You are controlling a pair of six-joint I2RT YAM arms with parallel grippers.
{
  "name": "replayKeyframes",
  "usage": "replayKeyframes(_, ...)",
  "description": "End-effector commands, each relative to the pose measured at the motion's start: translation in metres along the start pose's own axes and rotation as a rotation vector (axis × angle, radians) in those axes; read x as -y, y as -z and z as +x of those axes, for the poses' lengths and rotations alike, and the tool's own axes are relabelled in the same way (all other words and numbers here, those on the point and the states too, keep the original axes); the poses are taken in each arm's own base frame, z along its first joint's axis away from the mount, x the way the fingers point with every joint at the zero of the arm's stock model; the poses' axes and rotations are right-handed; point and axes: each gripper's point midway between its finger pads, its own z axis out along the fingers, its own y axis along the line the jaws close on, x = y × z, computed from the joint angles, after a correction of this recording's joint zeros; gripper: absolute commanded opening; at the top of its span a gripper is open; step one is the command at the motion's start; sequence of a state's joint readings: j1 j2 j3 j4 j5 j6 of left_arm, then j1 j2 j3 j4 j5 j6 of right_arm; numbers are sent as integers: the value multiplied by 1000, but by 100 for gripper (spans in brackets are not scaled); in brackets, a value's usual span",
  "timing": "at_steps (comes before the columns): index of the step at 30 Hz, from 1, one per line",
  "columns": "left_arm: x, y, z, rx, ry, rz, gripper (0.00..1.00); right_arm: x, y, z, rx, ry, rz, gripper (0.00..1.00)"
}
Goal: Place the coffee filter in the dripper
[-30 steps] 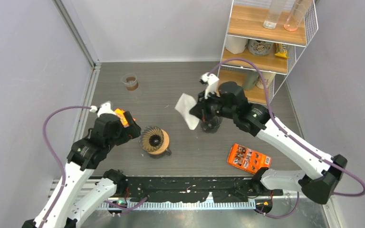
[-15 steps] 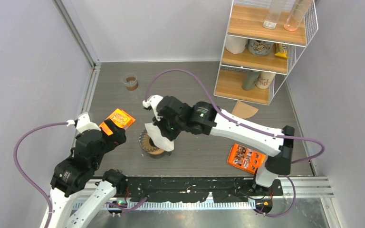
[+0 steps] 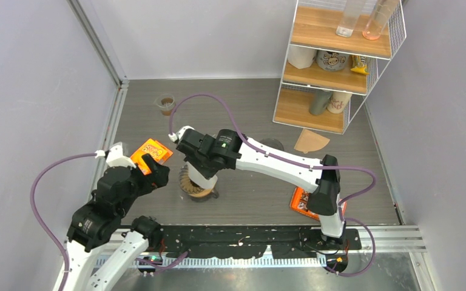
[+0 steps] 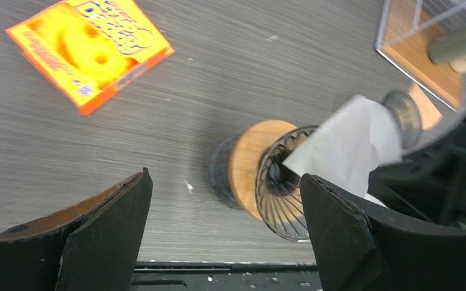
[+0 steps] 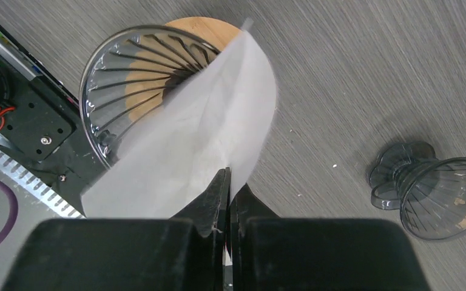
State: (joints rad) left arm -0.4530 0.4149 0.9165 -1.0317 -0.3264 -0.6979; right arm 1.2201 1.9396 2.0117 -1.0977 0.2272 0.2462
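A ribbed glass dripper (image 3: pixel 189 185) on a round wooden base stands near the front middle of the table. My right gripper (image 3: pixel 199 162) hangs over it, shut on the edge of a white paper coffee filter (image 3: pixel 205 177). In the right wrist view the filter (image 5: pixel 206 139) droops across the dripper's rim (image 5: pixel 124 66), its tip pointing into the cone, below the gripper (image 5: pixel 229 176). My left gripper (image 3: pixel 153 171) is open just left of the dripper and touches nothing. Through its wide jaws (image 4: pixel 224 177) I see the dripper (image 4: pixel 273 176) and the filter (image 4: pixel 349 145).
An orange box (image 3: pixel 151 150) lies behind the left gripper. A second dark dripper (image 5: pixel 437 194) stands further back. An orange packet (image 3: pixel 315 203) lies at front right, partly under the right arm. A small cup (image 3: pixel 167 104), a brown filter (image 3: pixel 311 140) and a shelf rack (image 3: pixel 334 60) stand at the back.
The right arm swung from beside the rack to the left and forward with the filter, ending over the dripper. The left gripper barely moved.
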Motion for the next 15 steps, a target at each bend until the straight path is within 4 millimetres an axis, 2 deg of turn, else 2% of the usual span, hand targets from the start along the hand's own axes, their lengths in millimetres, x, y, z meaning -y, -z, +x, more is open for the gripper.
replayKeyframes(1,44,2,-2,-16,-28,227,100,-1,9,-12,33,-24,6,10)
replayKeyframes(7,48,3,-3,-20,-21,245,100,-7,4,-14,36,-28,-19,19)
replayKeyframes(10,46,2,-2,-23,-23,234,99,-7,13,-18,62,-30,-33,26)
replayKeyframes(15,50,1,-1,-38,-33,248,100,-11,28,-30,131,-33,-79,31)
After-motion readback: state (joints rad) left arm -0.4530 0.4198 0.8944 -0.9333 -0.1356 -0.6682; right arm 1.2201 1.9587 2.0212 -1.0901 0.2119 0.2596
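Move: The dripper on its wood-collared jug is about 6 cm to the left of the right hand, level with it front to back and some 9 cm below; the white filter is in that hand's shut fingertips. The sponge box lies about 22 cm left and 8 cm farther out, the glass cup 20 cm right and 7 cm farther out, both well below. From the open left hand the dripper is roughly 9 cm to the right, level front to back and 12 cm lower. Hovering beside the dripper with the filter reaching over its mouth, the right hand sinks only about half a centimetre, then all but stays while its fingers part steadily to a bit over a quarter open, loosening their pinch on the paper. The left hand, fingers still wide open, swings about 4 cm to the right towards the dripper and filter, rising about 1 cm as its wrist turns some 10 degrees clockwise. ##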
